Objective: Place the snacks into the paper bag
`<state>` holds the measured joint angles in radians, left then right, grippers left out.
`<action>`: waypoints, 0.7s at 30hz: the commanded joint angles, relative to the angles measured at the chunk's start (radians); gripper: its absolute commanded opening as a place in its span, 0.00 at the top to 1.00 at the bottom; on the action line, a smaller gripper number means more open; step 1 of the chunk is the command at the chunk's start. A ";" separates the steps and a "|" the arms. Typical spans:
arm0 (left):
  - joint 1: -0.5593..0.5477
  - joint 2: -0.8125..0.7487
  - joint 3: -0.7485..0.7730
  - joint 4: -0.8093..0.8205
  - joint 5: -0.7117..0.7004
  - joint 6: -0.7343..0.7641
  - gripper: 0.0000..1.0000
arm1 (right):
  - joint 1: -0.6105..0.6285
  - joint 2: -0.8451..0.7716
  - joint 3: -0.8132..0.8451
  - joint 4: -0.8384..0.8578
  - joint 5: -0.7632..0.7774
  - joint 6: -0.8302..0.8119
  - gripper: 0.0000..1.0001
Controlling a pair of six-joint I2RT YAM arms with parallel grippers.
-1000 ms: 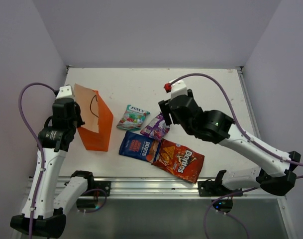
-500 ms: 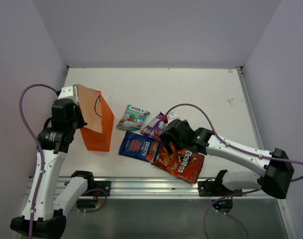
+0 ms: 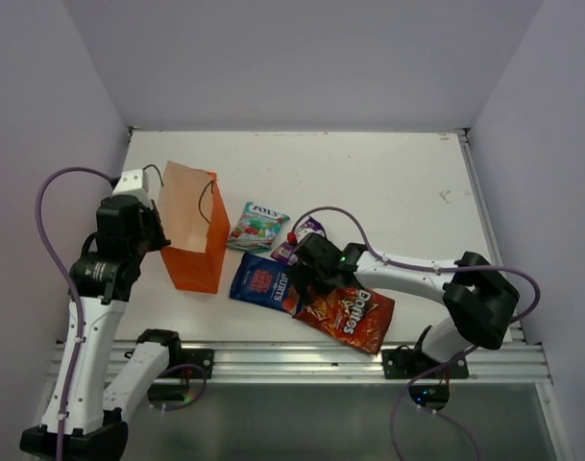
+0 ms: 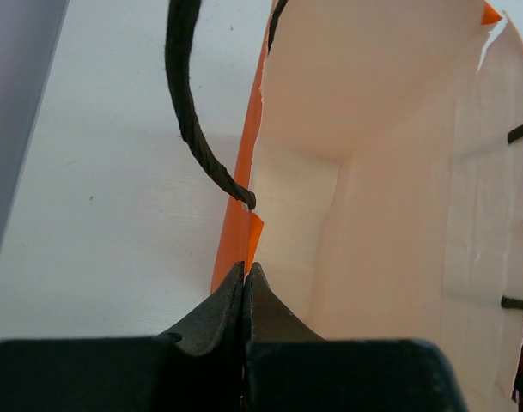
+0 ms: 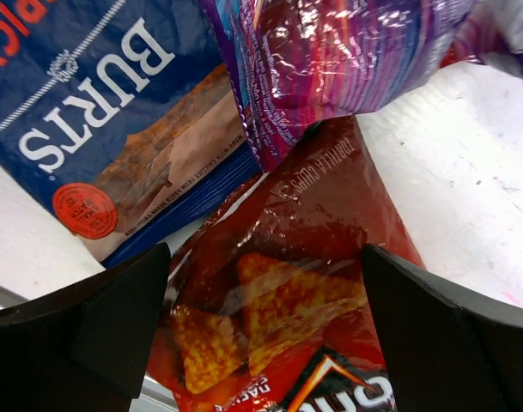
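Observation:
The orange paper bag [image 3: 194, 252] stands upright at the left, mouth open, pale inside [image 4: 390, 172]. My left gripper [image 4: 246, 273] is shut on its left rim, below a black cord handle [image 4: 197, 120]. The red-orange Doritos bag [image 3: 354, 315] lies flat at the front, its left edge beside the dark blue bag [image 3: 263, 281]. My right gripper [image 5: 265, 296] is open, low over the Doritos bag's [image 5: 287, 326] upper end, one finger on each side. The purple packet [image 5: 347, 60] and blue bag [image 5: 106, 94] lie just beyond. The green-white-pink sweets packet [image 3: 257, 227] lies behind them.
The table's front edge and a metal rail [image 3: 302, 360] run just below the Doritos bag. Walls close in at left, right and back.
My right arm has dropped and swung left, from above the purple packet down over the Doritos bag. The paper bag has been tipped upright with its mouth wider.

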<state>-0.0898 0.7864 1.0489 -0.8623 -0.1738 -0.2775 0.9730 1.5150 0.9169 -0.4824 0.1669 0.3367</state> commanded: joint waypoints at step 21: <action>-0.036 -0.038 -0.033 0.000 0.099 -0.008 1.00 | 0.016 -0.069 0.659 -0.418 0.184 -0.063 1.00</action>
<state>-0.1131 0.7414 1.0168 -0.8616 -0.0978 -0.2771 0.9836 1.5257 1.2861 -0.7986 0.2409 0.3321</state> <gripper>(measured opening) 0.008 0.159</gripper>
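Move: The right gripper is open just above the upper left end of the Doritos, whose middle lies roughly 8 cm to the right, 4 cm back and 2 cm below. The Burts is about 7 cm left and 1 cm ahead, the purple packet some 9 cm ahead and 1 cm left. From the left gripper, already shut on the paper bag's rim, the Doritos lie around 34 cm right, 9 cm back and 22 cm down. Settle the right gripper a final centimetre onto the Doritos, close its fingers to pinch the packet near its upper left end, then lift about 10 cm, easing forward and left late in the rise. Keep the left fingers shut on the paper bag's rim and draw it about 2 cm to the right. ##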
